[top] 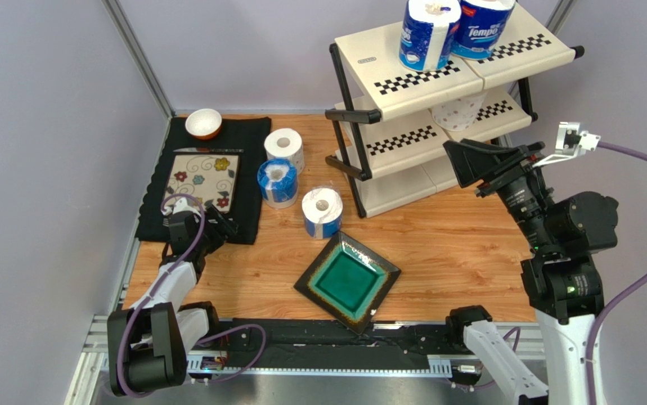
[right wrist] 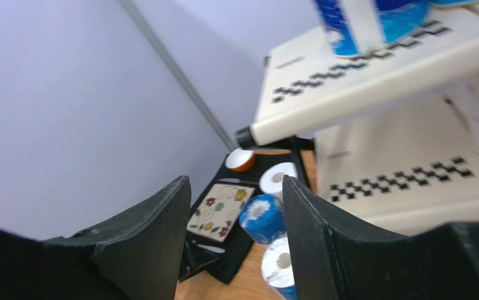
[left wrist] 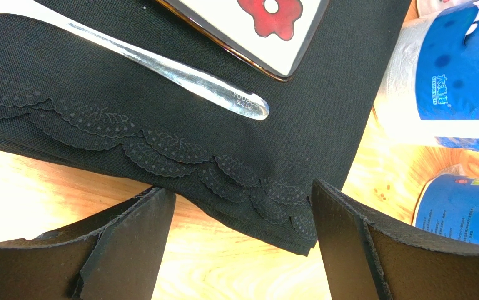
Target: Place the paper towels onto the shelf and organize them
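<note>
The shelf [top: 437, 93] stands at the back right. Two Tempo-wrapped paper towels [top: 428, 34] [top: 483, 25] sit on its top tier, and a plain roll [top: 458, 110] lies on the middle tier. Three rolls stand on the table: a white one [top: 285, 148], a blue-wrapped one [top: 278, 181] and a third [top: 322, 211]. My left gripper [top: 217, 222] is open and empty, low over the placemat's near right corner [left wrist: 242, 194], with the blue rolls [left wrist: 455, 75] to its right. My right gripper [top: 464, 158] is open and empty, raised in front of the shelf [right wrist: 236, 181].
A black floral placemat [top: 247, 169] at the left holds a flowered square plate [top: 203, 180], cutlery [left wrist: 179, 75] and a small white bowl [top: 203, 123]. A green square plate [top: 346, 279] lies at the near middle. Grey walls close the left and back.
</note>
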Available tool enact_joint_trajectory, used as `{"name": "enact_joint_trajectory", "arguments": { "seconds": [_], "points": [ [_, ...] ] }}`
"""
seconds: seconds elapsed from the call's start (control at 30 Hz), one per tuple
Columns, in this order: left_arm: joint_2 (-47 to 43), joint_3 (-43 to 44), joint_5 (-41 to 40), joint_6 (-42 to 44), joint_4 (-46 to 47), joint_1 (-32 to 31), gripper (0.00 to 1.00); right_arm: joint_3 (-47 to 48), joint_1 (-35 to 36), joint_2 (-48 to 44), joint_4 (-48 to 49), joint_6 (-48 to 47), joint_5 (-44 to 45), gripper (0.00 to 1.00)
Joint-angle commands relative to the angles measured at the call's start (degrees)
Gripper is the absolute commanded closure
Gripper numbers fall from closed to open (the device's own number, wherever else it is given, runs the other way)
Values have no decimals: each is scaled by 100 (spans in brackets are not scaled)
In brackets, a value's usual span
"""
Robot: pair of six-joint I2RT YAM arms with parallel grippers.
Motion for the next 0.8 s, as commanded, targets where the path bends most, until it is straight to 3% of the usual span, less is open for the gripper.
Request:
{"name": "enact_joint_trajectory", "arguments": {
  "seconds": [0.0, 0.07, 0.23, 0.33, 0.5, 0.63, 0.77],
  "points": [
    [72, -167, 90, -92, -437, 13, 11, 716, 976, 558, 291, -660, -350, 41],
    [72, -167, 55, -83, -464, 4, 11, 945, 1836, 831, 116, -1134, -42, 41],
    [46, -158, -16, -48, -525, 4, 11, 1543, 4426, 2008, -52, -2338, 1925, 40],
    [54, -149, -25, -48, -534, 4, 11, 2158, 5063, 2990, -305, -2744, 2490, 40],
    [107, -167, -25, -48, -534, 4, 11, 2694, 5118, 4188, -272, -2595, 2236, 40],
    [160, -175, 10, -48, -490, 4, 11, 3763, 5118, 5269, -657, -2630, 2262, 40],
    [186, -158, 37, -57, -481, 4, 11, 5037, 5100, 6778, -1220, -2744, 2866, 39]
  ]
}}
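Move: Across and below the empty right hand lies the blue-wrapped roll, about 34 cm to its left, 17 cm ahead and some 43 cm down. At much that same level, the plain white roll is roughly 26 cm ahead and 33 cm left of the hand, the front paper roll about 8 cm ahead and 22 cm left. From the idle left hand, the blue-wrapped roll is some 10 cm ahead and 13 cm right, at about its own height. Swinging fast to its left by about 33 cm, the open right hand leaves the shelf for the blue-wrapped roll; it first rises a little while drawing slightly back, then reaches forward and sinks some 15 cm from its highest point. The wrist turns counter-clockwise and rolls its left side down, tipping the fingers from slightly upward to pointing left, forward and down; their gap stays unchanged. ##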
